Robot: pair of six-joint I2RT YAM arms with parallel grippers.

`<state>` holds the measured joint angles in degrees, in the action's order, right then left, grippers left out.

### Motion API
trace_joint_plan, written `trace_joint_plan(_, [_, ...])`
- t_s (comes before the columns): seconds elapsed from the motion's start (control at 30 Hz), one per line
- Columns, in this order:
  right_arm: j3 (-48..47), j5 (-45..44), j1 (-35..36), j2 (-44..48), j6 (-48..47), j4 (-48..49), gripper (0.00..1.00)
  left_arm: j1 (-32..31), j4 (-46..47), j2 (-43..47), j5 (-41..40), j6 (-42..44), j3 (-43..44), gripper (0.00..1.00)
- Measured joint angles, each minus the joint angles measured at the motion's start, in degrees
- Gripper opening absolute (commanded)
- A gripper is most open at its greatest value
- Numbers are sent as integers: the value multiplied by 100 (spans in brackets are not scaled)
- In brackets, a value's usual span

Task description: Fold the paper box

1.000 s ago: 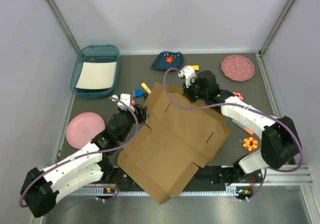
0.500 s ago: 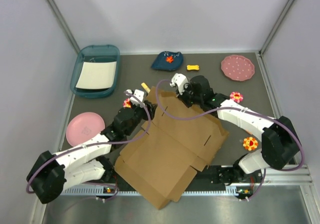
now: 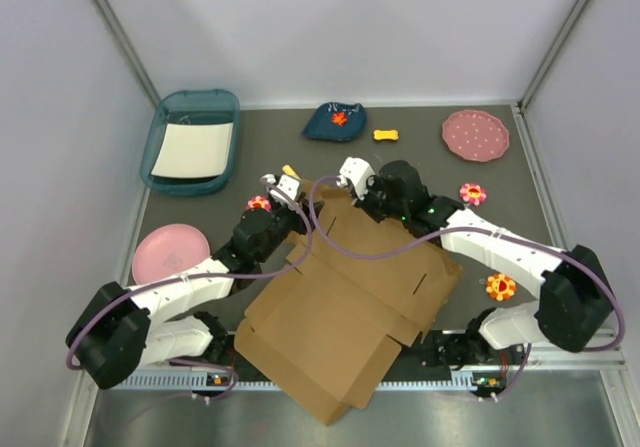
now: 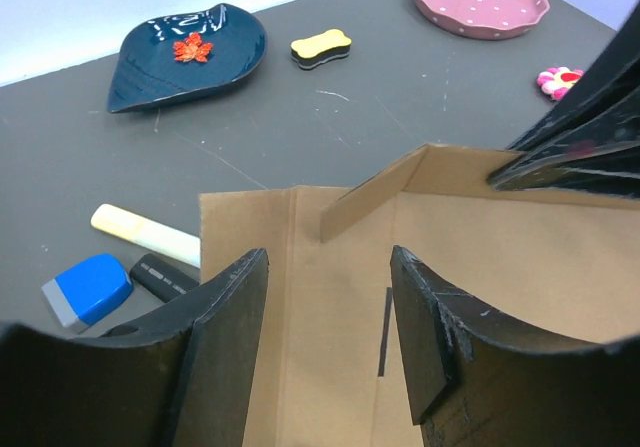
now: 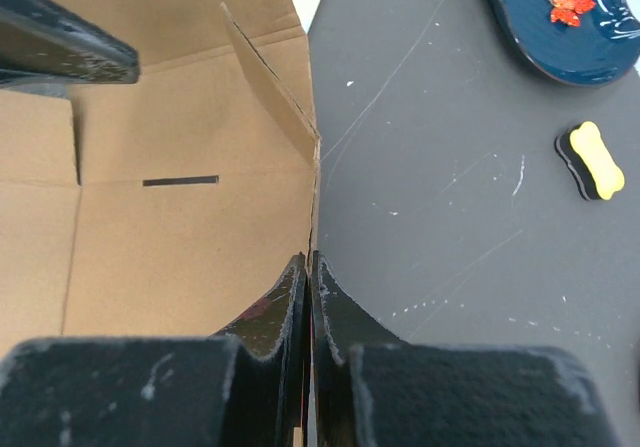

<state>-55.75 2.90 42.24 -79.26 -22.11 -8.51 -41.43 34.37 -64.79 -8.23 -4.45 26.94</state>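
The paper box (image 3: 345,292), brown die-cut cardboard, is tilted over the middle of the table, its far side held up, with its near corner past the table's front edge. My right gripper (image 5: 311,267) is shut on the thin edge of the box's far side panel (image 5: 190,217), which a small raised flap (image 5: 270,77) adjoins. From above, the right gripper (image 3: 340,199) sits at the box's far corner. My left gripper (image 4: 328,257) is open, its fingers (image 4: 240,307) hovering over the far-left panel (image 4: 320,347) with nothing between them. From above, the left gripper (image 3: 300,217) is close beside the right one.
Beyond the box lie a dark blue leaf dish (image 3: 335,120), a yellow bone toy (image 3: 385,135) and a dotted pink plate (image 3: 475,134). A teal tray (image 3: 152,157) stands back left and a pink plate (image 3: 165,257) left. Flower toys (image 3: 500,287) lie right; a yellow marker (image 4: 145,235) and blue block (image 4: 88,289) lie left.
Both grippers have moved toward the box's far corner: the left one up and right, the right one down and left. The box has shifted slightly with them.
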Motion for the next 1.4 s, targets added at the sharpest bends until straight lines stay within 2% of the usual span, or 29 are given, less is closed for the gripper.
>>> trace_joint_plan(0.27, [422, 9, 2, 732, 289, -7, 0, 90, 527, -463, 697, 61, 0, 57])
trace_joint_plan(0.5, [476, 35, 2, 778, 398, -72, 0, 90, 1078, -710, 1123, 240, 0, 56])
trace_joint_plan(0.7, [476, 66, 2, 778, 424, -98, 0, 90, 1137, -1139, 1421, 481, 173, 52])
trace_joint_plan(0.8, [476, 63, 13, 778, 424, -109, 0, 90, 1161, -1311, 1475, 535, 238, 40])
trace_joint_plan(0.83, [476, 63, 22, 778, 424, -118, 0, 90, 1163, -1346, 1491, 551, 243, 25])
trace_joint_plan(0.97, [476, 15, 57, 772, 424, -140, 0, 94, 1209, -1449, 1615, 538, 254, 0])
trace_joint_plan(1.2, [474, -107, 66, 752, 505, -107, 0, 44, 1207, -1449, 1742, 44, 254, 0])
trace_joint_plan(1.4, [474, -181, 105, 752, 643, 4, 0, -81, 1340, -1392, 1259, -925, 140, 0])
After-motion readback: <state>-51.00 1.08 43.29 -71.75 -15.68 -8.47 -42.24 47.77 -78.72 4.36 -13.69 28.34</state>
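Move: The corner tab on the box's far flap, still loose, lies about 3 cm ahead of the open left hand, 4 cm to its right and slightly lower. The box's left side flap is about 4 cm straight ahead of that hand and 4 cm below, while the blue eraser lies on the table some 8 cm ahead, 9 cm left and 15 cm down. From the right hand, already pinching the flap's edge, the tab is roughly 3 cm ahead and 5 cm left. The far flap's corner tab is met by the left hand, which sweeps about 6 cm to the right and sinks some 2 cm, turning about 15 degrees clockwise, then shuts its open fingers and pinches the tab. Early on, the right hand, keeping its grip on the flap's edge, draws back 2 to 3 cm, slightly right and up, then holds there. ##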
